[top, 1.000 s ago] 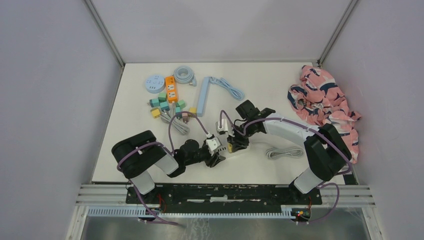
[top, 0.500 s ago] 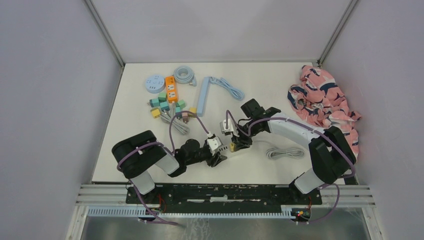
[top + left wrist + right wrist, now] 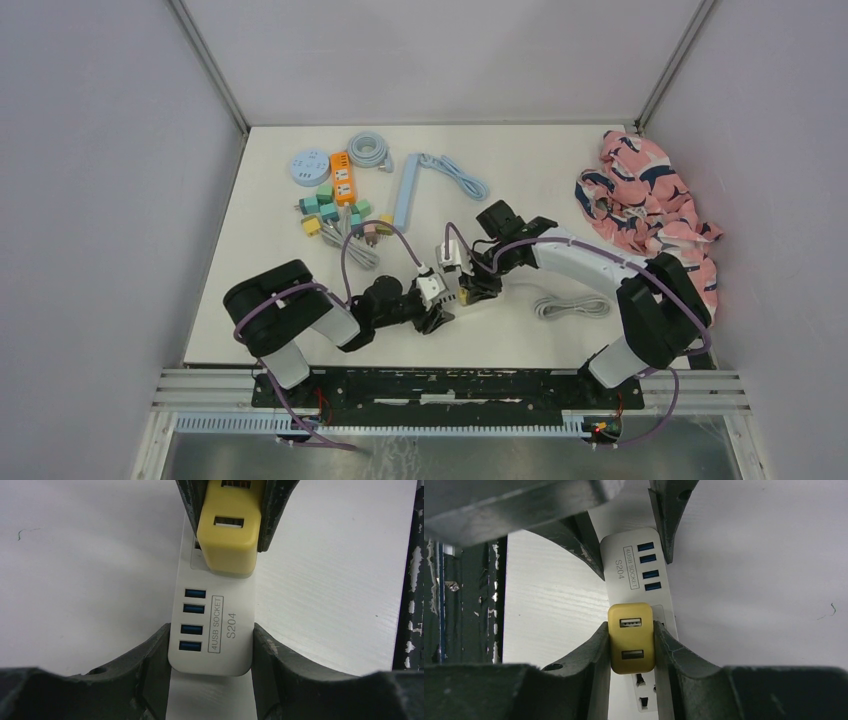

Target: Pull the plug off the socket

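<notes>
The socket [image 3: 212, 630] is a white power strip with several blue USB ports, lying flat on the white table. My left gripper [image 3: 211, 645] is shut on its rounded end, one finger on each long side. The plug [image 3: 631, 637] is a yellow two-port USB charger standing on the strip's face further along. My right gripper [image 3: 631, 635] is shut on the plug, with its fingers [image 3: 275, 510] pressed against both sides. Empty socket holes show just beyond the plug [image 3: 229, 540]. Whether its prongs are still in the strip I cannot tell. The two grippers face each other near the table's front middle [image 3: 455, 290].
At the back left lie small coloured adapters [image 3: 325, 205], an orange strip [image 3: 343, 178], a round blue socket [image 3: 307, 167], a coiled cable [image 3: 368, 150] and a long light-blue strip [image 3: 405, 190]. A grey cable [image 3: 570, 305] lies right of the grippers. A pink patterned cloth [image 3: 650, 210] fills the right edge.
My right wrist has shifted slightly, ending a little nearer the left gripper. Both grips are the same and the left arm has stayed put.
</notes>
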Available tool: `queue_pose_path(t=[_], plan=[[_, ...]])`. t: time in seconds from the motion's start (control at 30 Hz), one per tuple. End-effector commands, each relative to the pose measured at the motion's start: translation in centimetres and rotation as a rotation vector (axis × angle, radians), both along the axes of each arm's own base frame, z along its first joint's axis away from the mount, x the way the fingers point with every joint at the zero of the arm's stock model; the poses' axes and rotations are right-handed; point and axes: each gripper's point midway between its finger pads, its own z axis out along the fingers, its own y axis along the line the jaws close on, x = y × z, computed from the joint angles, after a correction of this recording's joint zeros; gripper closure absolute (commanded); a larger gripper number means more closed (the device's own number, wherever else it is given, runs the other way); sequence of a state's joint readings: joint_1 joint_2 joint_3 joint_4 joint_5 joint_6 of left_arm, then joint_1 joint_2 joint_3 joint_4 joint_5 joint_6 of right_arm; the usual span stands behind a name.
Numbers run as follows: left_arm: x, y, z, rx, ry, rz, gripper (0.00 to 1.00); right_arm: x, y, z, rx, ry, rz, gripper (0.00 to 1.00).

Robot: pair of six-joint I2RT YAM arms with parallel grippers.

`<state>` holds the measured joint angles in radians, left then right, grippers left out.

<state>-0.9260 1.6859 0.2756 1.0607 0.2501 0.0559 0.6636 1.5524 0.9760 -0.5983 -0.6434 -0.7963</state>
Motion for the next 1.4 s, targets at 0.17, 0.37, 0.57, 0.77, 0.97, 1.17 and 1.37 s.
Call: queue_pose_path(t=[0.17, 0.37, 0.57, 0.77, 0.97, 1.17, 1.37], plan=[[0.0, -1.0, 0.1, 0.014, -0.012, -0.044, 0.97, -2.4, -1.2, 3.4, 0.159, 0.019, 0.269, 1.00], [0.0, -1.2, 0.4, 0.003, 0.000, -0.044, 0.97, -2.6, 2.3, 4.6, 0.209, 0.034, 0.211, 0.99], [0.4, -0.9, 1.5, -0.022, 0.013, 0.007, 0.80, -0.6, 0.6, 7.1, 0.194, 0.096, 0.117, 0.98], [0.8, -1.3, 4.2, -0.083, 0.032, 0.044, 0.34, 0.4, -1.7, 9.5, 0.273, 0.158, 0.026, 0.98], [1.4, -0.6, 7.8, -0.157, 0.013, 0.112, 0.18, 0.3, -1.7, 10.7, 0.311, 0.231, 0.002, 0.97], [1.6, 0.7, 11.2, -0.203, 0.012, 0.180, 0.13, 0.5, -1.4, 11.5, 0.333, 0.286, -0.027, 0.97], [1.3, 1.5, 14.6, -0.314, 0.031, 0.221, 0.07, 1.2, -1.2, 11.9, 0.348, 0.330, -0.091, 0.96]])
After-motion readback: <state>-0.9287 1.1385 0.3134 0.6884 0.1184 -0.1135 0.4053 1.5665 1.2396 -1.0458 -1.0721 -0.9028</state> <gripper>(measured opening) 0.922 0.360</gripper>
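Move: Clasped in the right fingers, the yellow plug still sits in the white strip's first socket, whose middle is some 3 cm straight below that hand. The loose grey cable lies about 20 cm to the right of the hand and 2 cm back, and a loose yellow plug about 15 cm to its left and 14 cm farther out. The left hand already grips the strip's USB end, with the held plug about 3 cm ahead of it, 6 cm to its right and 3 cm above. Rocking the held plug back about 3 cm, then forward and to the right, the right hand rises roughly 10 cm from the socket, its wrist tilting some 20 degrees and its fingers keeping their grip. The left fingers hold the strip's USB end down until the plug is well up, then open wider, let go and lift away about 12 cm. ##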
